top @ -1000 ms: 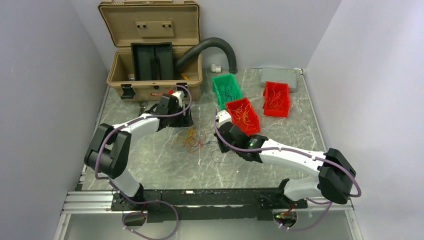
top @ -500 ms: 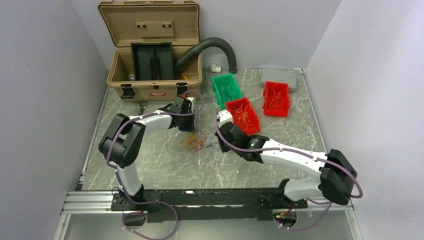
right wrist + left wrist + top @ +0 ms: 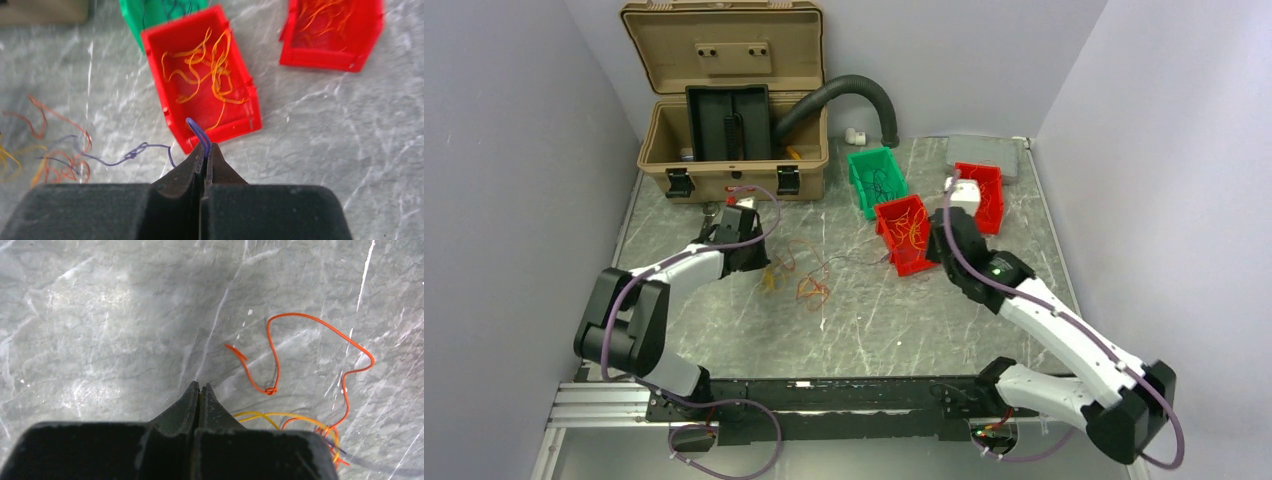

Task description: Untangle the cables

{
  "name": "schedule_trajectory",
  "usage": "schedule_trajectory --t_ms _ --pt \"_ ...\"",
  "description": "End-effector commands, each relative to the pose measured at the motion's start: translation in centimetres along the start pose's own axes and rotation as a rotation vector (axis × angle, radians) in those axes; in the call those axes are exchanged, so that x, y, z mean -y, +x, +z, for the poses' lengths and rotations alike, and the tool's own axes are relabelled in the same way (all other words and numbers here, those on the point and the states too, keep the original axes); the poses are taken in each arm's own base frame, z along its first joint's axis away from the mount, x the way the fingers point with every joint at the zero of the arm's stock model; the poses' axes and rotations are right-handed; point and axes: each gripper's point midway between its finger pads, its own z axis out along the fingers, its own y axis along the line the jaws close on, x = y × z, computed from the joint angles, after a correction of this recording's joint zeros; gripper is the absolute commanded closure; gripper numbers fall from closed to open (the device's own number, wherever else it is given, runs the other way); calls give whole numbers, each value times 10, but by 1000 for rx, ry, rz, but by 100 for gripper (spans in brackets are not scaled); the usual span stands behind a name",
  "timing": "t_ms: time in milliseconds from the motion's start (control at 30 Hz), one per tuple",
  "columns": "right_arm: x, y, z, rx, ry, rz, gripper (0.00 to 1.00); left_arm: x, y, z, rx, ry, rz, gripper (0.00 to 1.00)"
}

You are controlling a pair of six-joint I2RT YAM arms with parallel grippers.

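A loose tangle of thin orange, yellow and red cables [image 3: 802,280] lies on the marble table left of centre. My left gripper [image 3: 760,263] is at its left edge, low over the table, jaws shut [image 3: 200,385]. A thin yellow line shows in their seam and a yellow cable [image 3: 260,415] runs out beside them. An orange cable [image 3: 274,347] with a small knot lies just ahead. My right gripper [image 3: 936,256] is shut [image 3: 205,148] on a dark blue cable [image 3: 196,129], held beside a red bin [image 3: 896,262]. That cable trails left to the tangle [image 3: 60,167].
The near red bin [image 3: 220,131] holds orange and yellow wires. A second red bin [image 3: 977,222] and a green bin [image 3: 860,190] stand behind it. An open tan case [image 3: 734,182], a black hose [image 3: 854,88] and a grey block [image 3: 984,150] line the back.
My right gripper has moved right and back from the tangle to the red bin, drawing the dark blue cable out. My left gripper has pulled left, and the tangle has spread.
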Motion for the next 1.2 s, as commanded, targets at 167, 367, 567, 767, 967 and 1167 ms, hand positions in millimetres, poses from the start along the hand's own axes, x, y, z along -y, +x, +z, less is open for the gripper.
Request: schedule_trajectory --t_ms 167,367,567,767,967,1167 --pt "9 -110 -41 243 -8 63 100 -5 -26 -9 125 -19 16 100" --pt "-5 -181 -56 350 -14 71 100 -8 -25 -9 122 -26 20 100" --pt "-8 -245 -75 469 -23 81 100 -7 -36 -27 216 28 -28 100" --pt "-17 -274 -56 479 -9 59 100 10 -39 -36 258 138 12 100" --pt "-32 -292 -24 472 -50 80 100 22 -39 -38 258 208 45 100" --pt "-51 -295 16 443 -92 88 100 28 -42 -46 295 253 69 100"
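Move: From the right gripper, holding the purple cable, the green tray lies about 29 cm ahead, 9 cm to the left and 17 cm below. At that same level, the red tray with yellow cables is roughly 13 cm ahead and 2 cm left, the far red tray 25 cm ahead and 15 cm right. The left gripper has the orange cable's coil some 10 cm to its right, 5 cm back, 3 cm below; the green tray is about 24 cm ahead, 25 cm right, 1 cm below. Lift the purple cable clear with the right gripper shut on it: go steeply up about 25 cm, tilting the fingers up some 25 degrees, then carry it forward, sinking slightly, to end about 15 cm farther out, high over the red tray with yellow cables. Keep the left gripper closed on the yellow cable and raise it about 4 cm late on, tipping its fingers up. ##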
